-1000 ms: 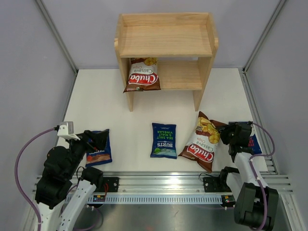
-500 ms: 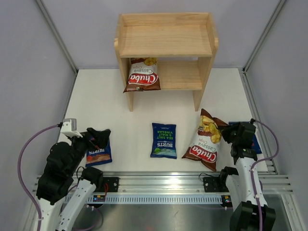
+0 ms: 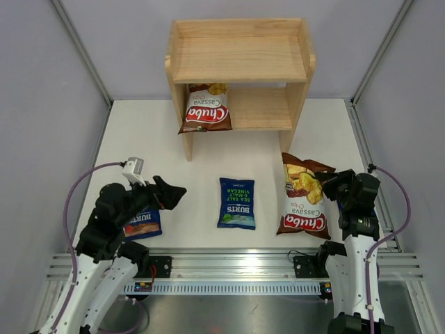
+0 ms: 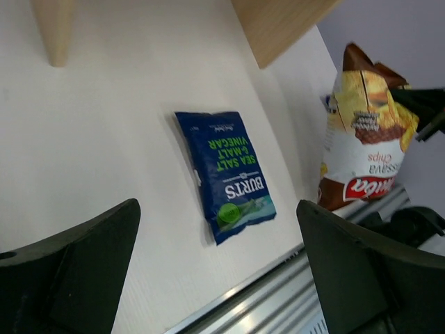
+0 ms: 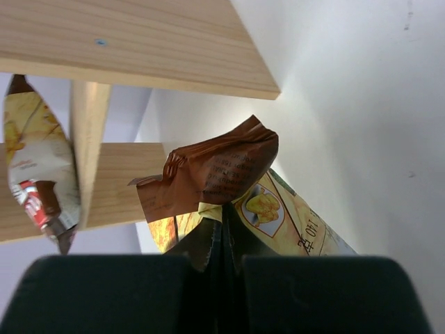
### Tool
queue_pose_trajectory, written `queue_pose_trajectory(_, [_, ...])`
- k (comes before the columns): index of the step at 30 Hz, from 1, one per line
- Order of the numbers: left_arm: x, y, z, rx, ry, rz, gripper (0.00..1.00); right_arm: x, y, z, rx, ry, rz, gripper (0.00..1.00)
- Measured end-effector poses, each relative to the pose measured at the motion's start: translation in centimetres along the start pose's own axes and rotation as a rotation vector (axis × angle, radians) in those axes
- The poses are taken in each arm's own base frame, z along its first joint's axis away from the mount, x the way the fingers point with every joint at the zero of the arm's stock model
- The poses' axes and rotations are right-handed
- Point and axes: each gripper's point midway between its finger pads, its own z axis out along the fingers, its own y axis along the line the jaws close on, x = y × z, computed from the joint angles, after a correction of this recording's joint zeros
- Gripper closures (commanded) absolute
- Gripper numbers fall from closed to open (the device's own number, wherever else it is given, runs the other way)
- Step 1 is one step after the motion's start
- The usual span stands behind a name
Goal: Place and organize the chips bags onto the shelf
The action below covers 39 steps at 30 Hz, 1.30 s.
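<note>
The wooden shelf [image 3: 240, 59] stands at the back, with one Chuba bag [image 3: 206, 108] on the left of its lower tier. My right gripper [image 3: 328, 185] is shut on the edge of the second Chuba bag [image 3: 303, 198], held off the table in front of the shelf's right leg. In the right wrist view [image 5: 226, 250] the jaws pinch the bag [image 5: 222, 174]. My left gripper [image 3: 171, 195] is open and empty above the table, left of the middle Burts bag [image 3: 236, 202], which also shows in the left wrist view [image 4: 229, 174]. Another Burts bag [image 3: 142, 223] lies under my left arm. The third is hidden.
The shelf's top tier [image 3: 238, 58] and the right part of the lower tier [image 3: 261, 108] hold nothing. An aluminium rail [image 3: 229, 266] runs along the near edge. Grey walls close in both sides.
My left gripper came down a little and swung right toward the middle. My right gripper raised the Chuba bag and turned it more upright, nearer the shelf.
</note>
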Motion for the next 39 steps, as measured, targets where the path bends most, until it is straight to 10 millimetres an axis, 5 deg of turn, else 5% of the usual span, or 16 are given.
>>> queue_pose_trajectory(4, [2.8,-1.4,1.9,0.134,0.061,-0.048,0.01,-0.2,2.2,-0.9,-0.061,0.010,0.036,1.00])
queue_pose_trajectory(14, [5.7,-11.2,2.6,0.513,0.101,0.024,0.01,-0.7,7.0,-3.0,-0.204,0.034,0.253,1.00])
queue_pose_trajectory(23, [11.8,-17.6,7.5,0.515,0.211,0.219,0.01,-2.6,13.0,-5.9,-0.386,0.047,0.409,1.00])
queue_pose_trajectory(30, [11.1,-22.0,10.2,0.575,0.117,0.244,0.01,-2.7,15.3,-7.9,-0.480,0.095,0.520,1.00])
queue_pose_trajectory(39, [10.2,-25.1,10.8,0.689,0.021,0.217,0.01,-2.8,17.4,-10.8,-0.575,0.132,0.588,1.00])
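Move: My left hand, empty and open, goes for the big Chuba bag hanging from my right fingers: about 40 cm to its right, some 4 cm ahead and 12 cm lower. The green Burts bag on the table is about 18 cm right, 5 cm ahead and 22 cm below. From my right hand, the free half of the lower shelf is roughly 22 cm ahead, 20 cm left and about level; the shelf's right front leg stands 13 cm ahead and 8 cm left, its middle 8 cm below. I sweep my left hand almost 30 cm right, across above the green Burts bag to the Chuba bag's lower end, swinging it clockwise about 35 degrees and keeping the fingers wide open. Meanwhile my right hand keeps its pinch on the bag's top corner and lifts it about 20 cm, drifting a little left, rolling its left side up some 40 degrees and tipping the fingers upward. ##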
